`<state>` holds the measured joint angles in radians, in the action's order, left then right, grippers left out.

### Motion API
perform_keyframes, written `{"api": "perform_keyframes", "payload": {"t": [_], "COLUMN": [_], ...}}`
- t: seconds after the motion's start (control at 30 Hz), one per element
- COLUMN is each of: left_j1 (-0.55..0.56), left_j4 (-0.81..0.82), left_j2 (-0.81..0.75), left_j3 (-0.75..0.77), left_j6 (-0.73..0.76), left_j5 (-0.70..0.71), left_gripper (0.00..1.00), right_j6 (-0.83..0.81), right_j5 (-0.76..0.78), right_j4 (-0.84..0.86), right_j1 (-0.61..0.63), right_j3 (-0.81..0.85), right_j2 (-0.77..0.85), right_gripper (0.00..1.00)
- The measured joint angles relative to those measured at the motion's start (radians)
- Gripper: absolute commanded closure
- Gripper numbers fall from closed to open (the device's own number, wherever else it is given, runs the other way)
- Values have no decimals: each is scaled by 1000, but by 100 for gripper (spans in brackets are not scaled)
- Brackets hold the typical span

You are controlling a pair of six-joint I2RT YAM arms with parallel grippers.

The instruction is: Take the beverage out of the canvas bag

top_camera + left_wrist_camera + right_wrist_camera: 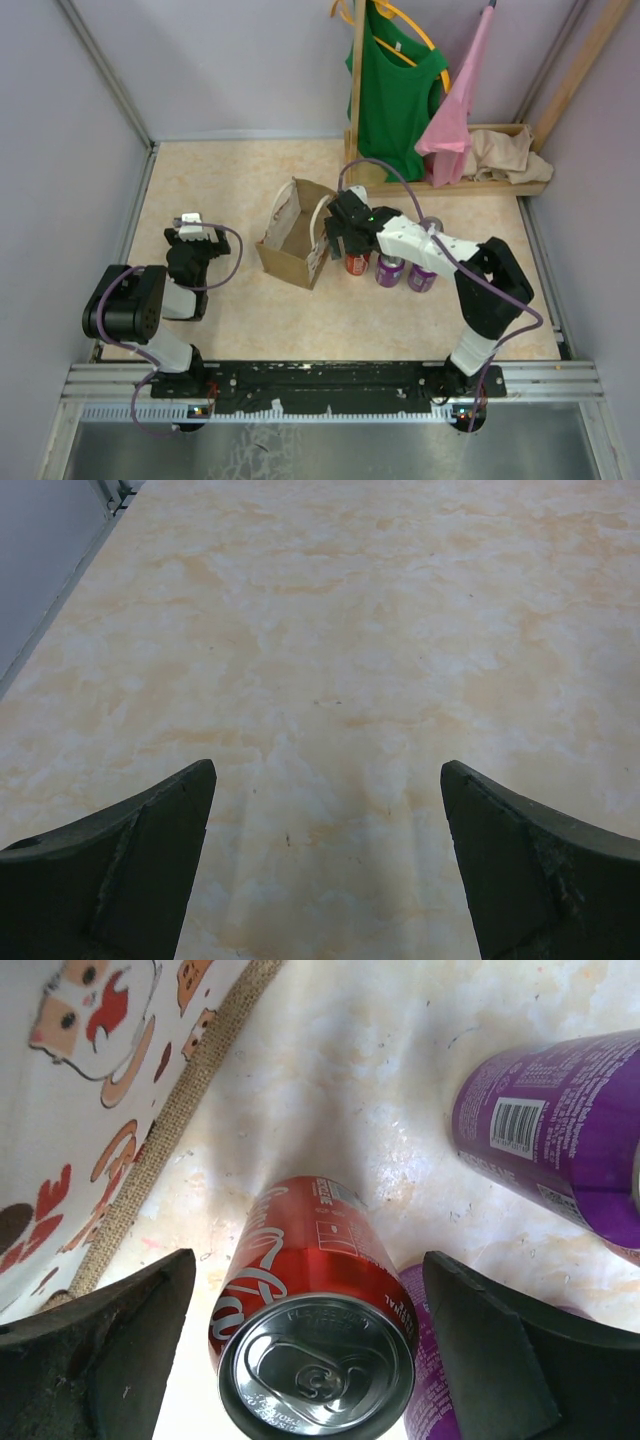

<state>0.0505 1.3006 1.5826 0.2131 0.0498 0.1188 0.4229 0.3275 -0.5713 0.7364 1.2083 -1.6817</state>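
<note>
The tan canvas bag [295,235] stands open at the table's middle; the part of its inside that shows holds no can. Its printed side [90,1080] fills the left of the right wrist view. A red cola can [357,264] stands upright on the table just right of the bag. My right gripper [345,240] is open above it, and its jaws straddle the can [315,1300] with a gap on each side. My left gripper [190,232] is open and empty over bare table [328,770], far left of the bag.
Three purple cans [389,270] [421,278] stand right of the red can; one shows large in the right wrist view [550,1140]. A wooden rack [450,185] with a green shirt, a pink cloth and a beige cloth stands at the back right. Grey walls enclose the table.
</note>
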Motion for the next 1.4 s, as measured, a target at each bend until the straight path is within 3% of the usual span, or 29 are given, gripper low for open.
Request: {"api": "perform_keyframes", "payload": {"t": [0.3, 0.37, 0.6, 0.83, 1.03, 1.4], "left_j1": [0, 0, 0, 0, 0, 0], "left_j4": [0, 0, 0, 0, 0, 0], "left_j2": [0, 0, 0, 0, 0, 0], "left_j3": [0, 0, 0, 0, 0, 0], "left_j6": [0, 0, 0, 0, 0, 0], "left_j5": [0, 0, 0, 0, 0, 0], "left_gripper": [0, 0, 0, 0, 0, 0], "right_j6": [-21, -30, -45, -5, 21, 77], "right_j5": [32, 57, 228, 304, 284, 289], "right_j4": [-46, -48, -45, -22, 9, 124], "right_j1": [0, 0, -27, -297, -575, -615], "right_j3": [63, 79, 82, -108, -277, -439], "right_j2": [100, 161, 406, 657, 763, 849], "right_gripper": [6, 1, 1, 1, 1, 1]}}
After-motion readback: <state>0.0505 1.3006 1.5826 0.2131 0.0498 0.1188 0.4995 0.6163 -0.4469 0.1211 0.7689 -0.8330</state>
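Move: The red can, already released, stands upright between the right hand's open fingers, its middle about 3 cm below the hand. The near purple can is some 8 cm to the right and 2 cm back. The far purple can is about 8 cm right and 7 cm ahead. The canvas bag's middle is roughly 13 cm left and 5 cm ahead. From the idle left hand, the red can is about 35 cm right and 6 cm back. The red can is left standing as the right hand, fingers staying wide open, lifts nearly straight up off it by about 20 cm. The hand then sweeps some 28 cm right, high over the purple cans, sinking partway and drawing slightly back to clear table beyond the group. On the way the fingers tilt up towards level and the wrist swings clockwise. ##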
